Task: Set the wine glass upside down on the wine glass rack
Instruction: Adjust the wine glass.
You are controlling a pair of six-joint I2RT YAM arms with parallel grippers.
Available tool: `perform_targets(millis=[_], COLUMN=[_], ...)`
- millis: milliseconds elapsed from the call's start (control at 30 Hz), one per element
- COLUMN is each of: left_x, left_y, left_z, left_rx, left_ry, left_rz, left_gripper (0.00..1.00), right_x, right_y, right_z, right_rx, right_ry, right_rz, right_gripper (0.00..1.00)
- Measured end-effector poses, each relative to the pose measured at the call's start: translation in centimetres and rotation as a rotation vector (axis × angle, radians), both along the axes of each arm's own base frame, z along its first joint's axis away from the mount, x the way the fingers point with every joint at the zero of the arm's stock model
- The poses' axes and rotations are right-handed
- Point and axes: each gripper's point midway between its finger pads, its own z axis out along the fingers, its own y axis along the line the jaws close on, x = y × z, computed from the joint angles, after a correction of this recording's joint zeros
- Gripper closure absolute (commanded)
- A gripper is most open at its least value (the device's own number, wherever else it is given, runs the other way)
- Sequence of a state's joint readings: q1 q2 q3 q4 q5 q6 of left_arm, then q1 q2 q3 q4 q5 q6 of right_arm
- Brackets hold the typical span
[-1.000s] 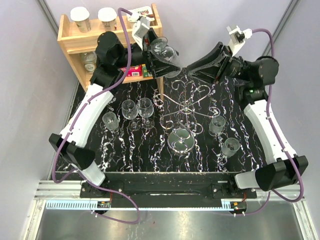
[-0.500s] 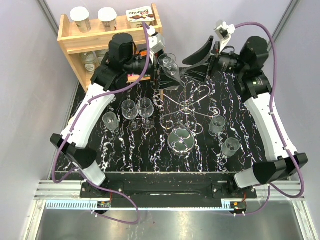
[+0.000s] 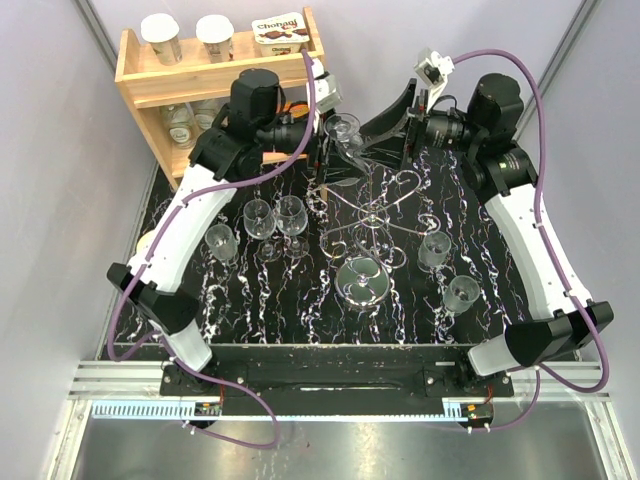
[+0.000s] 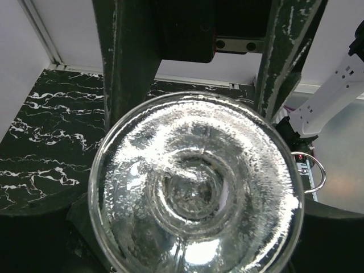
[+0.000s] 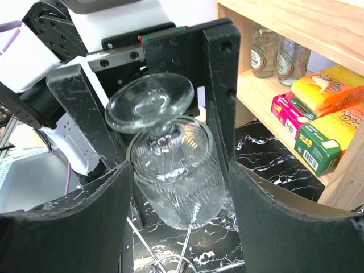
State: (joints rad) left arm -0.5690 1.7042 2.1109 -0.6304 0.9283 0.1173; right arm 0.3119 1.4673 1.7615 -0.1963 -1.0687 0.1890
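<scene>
The wine glass (image 3: 343, 138) hangs upside down, foot up and slightly tilted, just above the back of the wine glass rack (image 3: 378, 210). My left gripper (image 3: 332, 150) is shut on its ribbed bowl (image 5: 176, 165), one black finger (image 5: 220, 85) on each side. From the left wrist the glass (image 4: 196, 193) fills the view, foot toward the camera. My right gripper (image 5: 181, 170) stands open around the same bowl, its fingers (image 5: 273, 216) apart from the glass. Rack wires (image 5: 187, 253) show right under the rim.
A wooden shelf (image 3: 190, 85) with jars and boxes stands at the back left, close behind the left wrist. Several other glasses stand on the black marbled table: (image 3: 258, 218), (image 3: 290, 212), (image 3: 435, 248). One more glass (image 3: 360, 280) is at the rack's front.
The left arm has swung the glass right, down toward the rack. The right gripper has moved left to the glass and its jaws have spread wider.
</scene>
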Motion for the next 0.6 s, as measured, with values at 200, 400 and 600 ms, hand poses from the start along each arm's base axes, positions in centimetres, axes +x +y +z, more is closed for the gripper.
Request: perform_targets(millis=[200,400,600], left_x=[-0.4,-0.5,-0.6], left_y=[-1.1,-1.3,-1.0], left_z=[-1.2,-0.9,-1.0], left_rx=[0.027,0.026,0.037], left_ry=[0.021,0.010,0.045], left_rz=[-0.022,-0.025,-0.009], left_gripper=[1.00,1.00,1.00], right_x=[-0.4,-0.6,-0.9], right_y=[0.7,1.3,2.1], right_z=[0.3,0.6,0.9], right_rx=[-0.004,-0.003,0.008], right_ry=[-0.015,-0.032,-0.078], right_rz=[0.006,0.005,0.023], right_gripper=[0.28,0.39,0.78])
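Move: Just off the right hand's fingertips, about 3 cm to its left, 1 cm back and 3 cm lower, hangs the upside-down wine glass; its middle is roughly 3 cm above the left hand, which already grips the bowl. From the right hand the rack's middle lies some 10 cm back, 5 cm right and 29 cm below, and two stemmed glasses stand about 14 cm left, 2 cm back and 40 cm below. Easing about 2 cm left and a touch back and up towards the glass, the right hand starts shutting its wide-open fingers late in the reach, bringing them from either side to the stem region just below the raised foot; they end partly closed. The left hand keeps its hold on the bowl and carries the glass some 1 cm right and 1 cm down. ##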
